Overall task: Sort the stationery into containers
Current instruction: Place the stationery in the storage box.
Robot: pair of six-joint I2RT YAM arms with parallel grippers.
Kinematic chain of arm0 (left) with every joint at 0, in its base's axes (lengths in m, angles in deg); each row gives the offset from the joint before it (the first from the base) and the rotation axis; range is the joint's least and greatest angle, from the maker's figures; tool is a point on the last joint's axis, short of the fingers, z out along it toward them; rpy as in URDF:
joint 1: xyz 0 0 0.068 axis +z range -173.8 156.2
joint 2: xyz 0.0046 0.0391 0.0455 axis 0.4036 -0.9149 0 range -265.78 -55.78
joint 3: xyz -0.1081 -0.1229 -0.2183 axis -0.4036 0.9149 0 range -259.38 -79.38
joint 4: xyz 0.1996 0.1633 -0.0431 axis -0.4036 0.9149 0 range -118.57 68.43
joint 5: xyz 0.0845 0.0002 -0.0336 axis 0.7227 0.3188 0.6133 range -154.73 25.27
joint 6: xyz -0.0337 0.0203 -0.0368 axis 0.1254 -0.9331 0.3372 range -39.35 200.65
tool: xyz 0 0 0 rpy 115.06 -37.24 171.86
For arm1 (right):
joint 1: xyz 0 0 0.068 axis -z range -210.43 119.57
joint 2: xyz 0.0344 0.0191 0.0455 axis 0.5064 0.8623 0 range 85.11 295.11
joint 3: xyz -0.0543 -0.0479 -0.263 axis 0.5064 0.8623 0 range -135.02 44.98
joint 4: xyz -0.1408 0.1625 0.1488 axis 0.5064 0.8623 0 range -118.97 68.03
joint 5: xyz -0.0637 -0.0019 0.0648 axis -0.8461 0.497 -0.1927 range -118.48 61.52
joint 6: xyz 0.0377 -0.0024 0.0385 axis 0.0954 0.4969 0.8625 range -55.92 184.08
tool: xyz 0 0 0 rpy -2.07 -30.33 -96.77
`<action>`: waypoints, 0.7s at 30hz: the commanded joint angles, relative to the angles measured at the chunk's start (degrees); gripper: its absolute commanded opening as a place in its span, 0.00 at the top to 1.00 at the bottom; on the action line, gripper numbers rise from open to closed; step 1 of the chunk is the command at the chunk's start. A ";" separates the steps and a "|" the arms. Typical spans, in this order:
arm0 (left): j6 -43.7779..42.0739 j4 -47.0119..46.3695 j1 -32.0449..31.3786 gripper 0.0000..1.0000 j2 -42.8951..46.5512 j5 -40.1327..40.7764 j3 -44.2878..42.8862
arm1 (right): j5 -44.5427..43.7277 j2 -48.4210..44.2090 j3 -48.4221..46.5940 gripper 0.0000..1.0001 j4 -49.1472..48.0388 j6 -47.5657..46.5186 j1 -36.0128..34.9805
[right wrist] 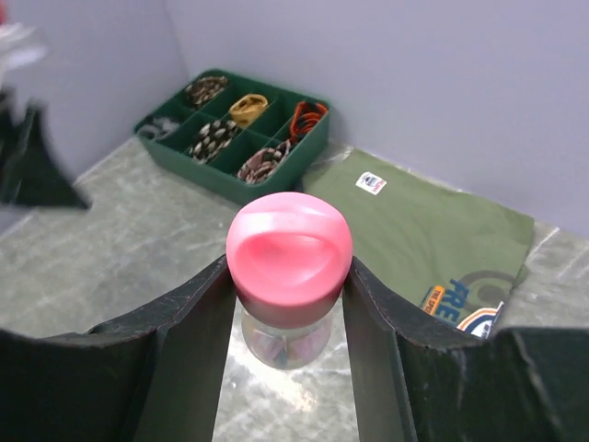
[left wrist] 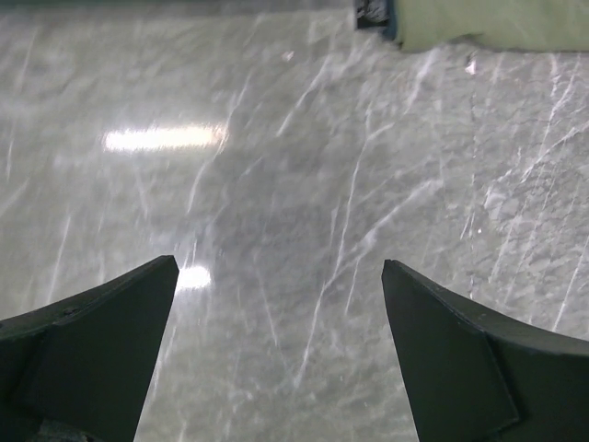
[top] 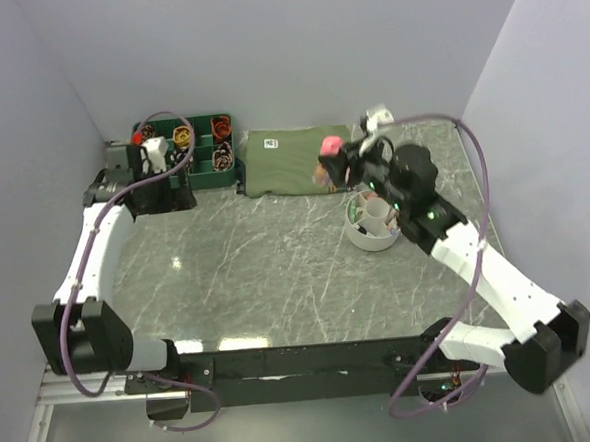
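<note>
My right gripper [right wrist: 289, 304] is shut on a short clear tube with a pink cap [right wrist: 289, 250], its fingers pressed against both sides of the cap. In the top view the tube [top: 328, 145] hangs above the right edge of the olive-green cloth [top: 289, 161], just behind the white round organiser [top: 372, 238]. The organiser has a central cup; what its ring compartments hold is too small to tell. My left gripper [top: 168, 194] stands open at the far left by the green tray. Between its fingers [left wrist: 101, 322] only bare marble shows.
A green divided tray [top: 206, 144] [right wrist: 175, 147] with coiled bands sits at the back left against the wall. The folded cloth [right wrist: 419, 230] lies beside it. Walls close in the table at the back and on both sides.
</note>
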 commanded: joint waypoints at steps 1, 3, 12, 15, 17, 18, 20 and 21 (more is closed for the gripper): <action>-3.23 -4.68 -3.56 0.01 -5.87 -0.65 -6.70 | 0.23 -7.45 11.76 1.00 -11.35 -6.01 0.69; -3.05 -5.74 -4.52 0.01 -7.99 -0.38 -8.29 | -1.26 -10.28 14.94 1.00 -12.14 -8.11 1.04; -4.28 -6.62 -10.05 0.01 -18.45 3.48 -17.61 | -10.05 -19.43 32.44 1.00 -28.67 -20.33 1.39; -5.07 -6.97 -12.77 0.00 -19.33 4.89 -18.23 | -10.15 -19.43 33.15 1.00 -28.76 -20.60 3.32; -5.51 -7.15 -14.01 0.01 -19.60 5.68 -18.14 | -10.24 -19.08 33.15 1.00 -27.71 -20.34 4.46; -5.60 -7.24 -15.06 0.00 -19.69 5.77 -18.06 | -10.85 -18.82 32.98 1.00 -27.01 -19.99 4.90; -5.78 -7.24 -15.69 0.01 -19.86 6.04 -18.05 | -11.90 -17.94 32.28 1.00 -24.99 -19.46 6.13; -5.78 -7.24 -16.21 0.00 -19.95 6.03 -18.14 | -12.34 -17.59 31.66 1.00 -24.20 -19.37 6.66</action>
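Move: The right hand already holds the pink-capped bottle; the white storage box it is bound for stands about 12 cm to its right, level with it fore and aft, and roughly 32 cm below. The green cloth lies some 20 cm ahead and 5 cm left of this hand, flat on the table 36 cm down. From the empty left hand the storage box is about 46 cm to the right, roughly level ahead and 15 cm lower; the green organizer lies 24 cm ahead, 3 cm left, 17 cm down. Keep the right gripper's hold on the pink-capped bottle and bring it down and to the right towards the storage box, about 9 cm each way, easing back a little before coming forward again, while the wrist rolls its left side down and swings clockwise. Meanwhile take the wide-open left gripper forward and right, turning it slightly clockwise, with nothing touched. ##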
